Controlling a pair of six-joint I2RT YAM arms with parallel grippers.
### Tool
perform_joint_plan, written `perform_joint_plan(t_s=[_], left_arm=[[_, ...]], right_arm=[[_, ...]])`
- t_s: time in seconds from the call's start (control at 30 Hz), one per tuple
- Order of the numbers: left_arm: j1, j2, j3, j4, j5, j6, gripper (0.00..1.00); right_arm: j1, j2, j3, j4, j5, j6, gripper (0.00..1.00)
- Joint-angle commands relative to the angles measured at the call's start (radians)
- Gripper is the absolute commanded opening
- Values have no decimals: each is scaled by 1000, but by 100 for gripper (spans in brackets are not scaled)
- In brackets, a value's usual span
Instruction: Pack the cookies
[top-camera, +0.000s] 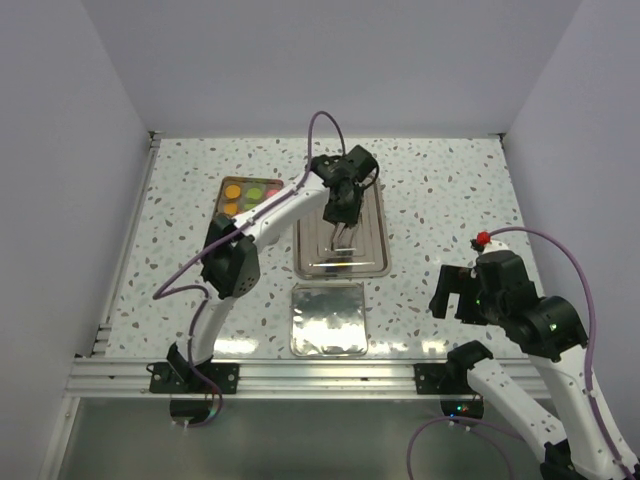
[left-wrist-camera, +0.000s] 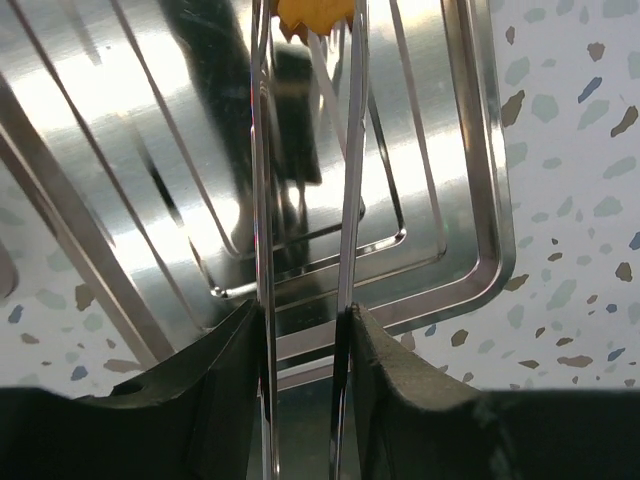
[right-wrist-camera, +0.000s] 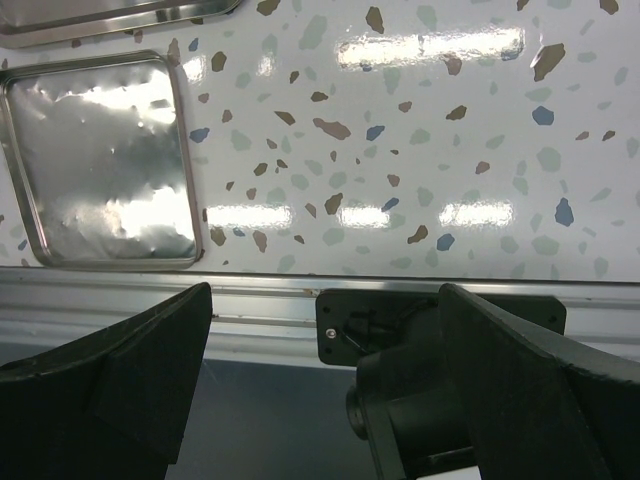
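Observation:
My left gripper (top-camera: 338, 207) hangs over the steel tray (top-camera: 372, 262) and is shut on a pair of thin metal tongs (left-wrist-camera: 350, 200). In the left wrist view my left gripper (left-wrist-camera: 305, 322) squeezes the two blades, and an orange cookie (left-wrist-camera: 312, 14) sits between their tips over the ribbed tray (left-wrist-camera: 470, 200). Several more cookies, orange, green and pink, lie in the dark box (top-camera: 248, 195) left of the tray. My right gripper (top-camera: 455, 291) is open and empty above the table's near right, and its wrist view (right-wrist-camera: 325, 385) looks down over the front rail.
A small square steel tin (top-camera: 328, 318) lies just in front of the tray; it also shows in the right wrist view (right-wrist-camera: 100, 165). The aluminium rail (top-camera: 300, 375) runs along the near edge. White walls close in the table's sides and back.

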Motion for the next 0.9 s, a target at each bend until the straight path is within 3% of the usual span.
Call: perform_joint_plan(t_s=[0.0, 0.23, 0.6, 0.87], left_arm=[[49, -157, 32, -44, -52, 29, 36], [107, -384, -84, -104, -143, 39, 36], [210, -734, -466, -93, -203, 32, 37], [222, -848, -672, -58, -172, -13, 37]], right_arm=[[4, -2, 20, 6, 1, -9, 99], [4, 9, 9, 32, -8, -10, 99], [4, 54, 2, 65, -60, -18, 99], [4, 51, -10, 56, -111, 7, 99]])
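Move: The left hand, still pinching the last orange cookie between two long sticks over the emptied baking tray, is bound for the box's empty near-right compartment, about 21 cm to its left, about level fore and aft and 12 cm below. The pink cookie stands some 8 cm beyond that compartment; the baking tray's middle is nearly under the hand, 12 cm down. From the idle right hand the compartment is roughly 25 cm ahead, 46 cm left and 20 cm below. The left arm keeps the orange cookie pinched between the stick tips and carries it off the baking tray towards the box, swinging about 22 cm left and some 7 cm back overall while arching up about 15 cm, then starting down again by some 4 cm as it nears the empty compartment. On the way the hand turns roughly 15 degrees counter-clockwise and its fingers tip a little outwards, and the grip on the sticks stays as it was. ##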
